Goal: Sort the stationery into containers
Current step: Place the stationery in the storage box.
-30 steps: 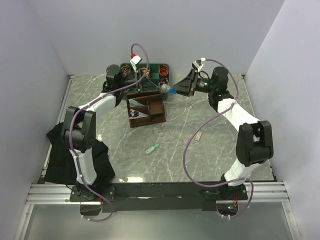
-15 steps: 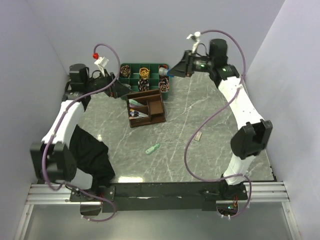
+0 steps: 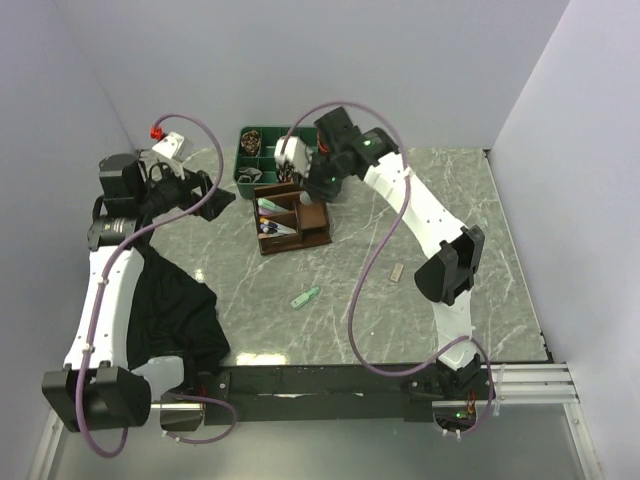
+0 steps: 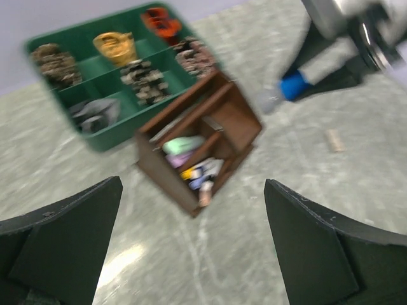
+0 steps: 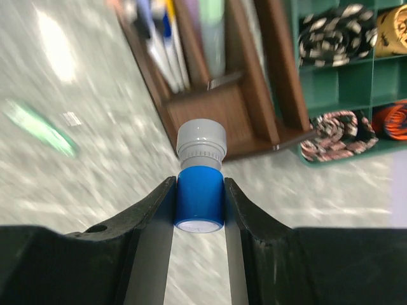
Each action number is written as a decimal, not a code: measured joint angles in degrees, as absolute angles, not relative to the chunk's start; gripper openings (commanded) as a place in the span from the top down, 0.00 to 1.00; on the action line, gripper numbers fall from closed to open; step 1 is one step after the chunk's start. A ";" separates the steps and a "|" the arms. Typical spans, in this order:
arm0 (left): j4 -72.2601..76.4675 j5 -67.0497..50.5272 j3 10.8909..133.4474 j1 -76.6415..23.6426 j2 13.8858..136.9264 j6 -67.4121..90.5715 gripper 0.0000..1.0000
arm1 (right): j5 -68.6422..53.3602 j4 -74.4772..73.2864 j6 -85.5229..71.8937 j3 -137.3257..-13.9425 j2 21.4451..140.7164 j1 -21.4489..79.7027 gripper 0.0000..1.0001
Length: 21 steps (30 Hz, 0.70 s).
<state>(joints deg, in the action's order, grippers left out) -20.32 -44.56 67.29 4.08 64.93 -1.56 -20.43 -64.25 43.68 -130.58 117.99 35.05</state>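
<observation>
My right gripper [image 5: 200, 183] is shut on a short cylinder [image 5: 200, 194] with a blue body and a grey cap. It hangs just above the dark brown organiser [image 5: 219, 108], near its back edge. In the top view that gripper [image 3: 305, 192] sits over the organiser [image 3: 292, 222]. Several pens [image 4: 194, 173] lie in one compartment. My left gripper [image 4: 193, 185] is open and empty, drawn back to the left of the organiser [image 4: 210, 127], and in the top view it [image 3: 205, 188] stands apart from it. A mint-green clip [image 3: 305, 297] and a small flat bar [image 3: 396, 271] lie loose on the table.
A green tray [image 3: 262, 152] of rolled items stands behind the organiser, touching it. A black cloth [image 3: 180, 310] lies at the left under my left arm. Grey walls close in the marbled table [image 3: 450, 200] on three sides.
My left gripper has opened and pulled back to the left, away from the trays. My right arm has swung left from the tray's right side to above the organiser, carrying the cylinder.
</observation>
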 measured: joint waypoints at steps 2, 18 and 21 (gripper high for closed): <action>-20.53 -41.87 65.47 4.69 63.18 -2.66 0.00 | -15.88 -65.49 49.01 -128.62 117.58 36.64 1.00; -18.68 -38.20 55.66 7.60 56.34 -2.35 0.01 | -1.06 -72.49 76.16 -134.32 122.54 39.18 1.00; -17.74 -38.20 54.92 7.81 56.27 -2.11 0.00 | -1.06 -73.63 78.37 -134.32 124.40 39.79 1.00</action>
<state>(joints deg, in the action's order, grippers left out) -17.74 -38.20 54.92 7.81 56.27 -2.11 -1.06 -73.63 78.37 -134.32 124.40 39.79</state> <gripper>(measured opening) 0.995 0.400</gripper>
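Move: The right hand already holds the grey-and-blue bottle, high over the storage box. The empty right-hand compartment lies about 3 cm to its left, level with it and some 18 cm below. From this hand, the pens in the box are roughly 12 cm left and 1 cm back, and the green tray's middle is about 16 cm ahead and 11 cm left. From the left hand, that compartment is some 17 cm right, 5 cm ahead and 26 cm below. Keeping its pinch on the grey-and-blue bottle, the right hand works down about 4 cm towards the storage box's empty compartment. It dips and shifts right some 3 cm, rises slightly while easing forward about 2 cm, then sinks again, the wrist turning roughly 40 degrees until the fingers point steeply down. The left hand, open, draws down and left, away from the box. ##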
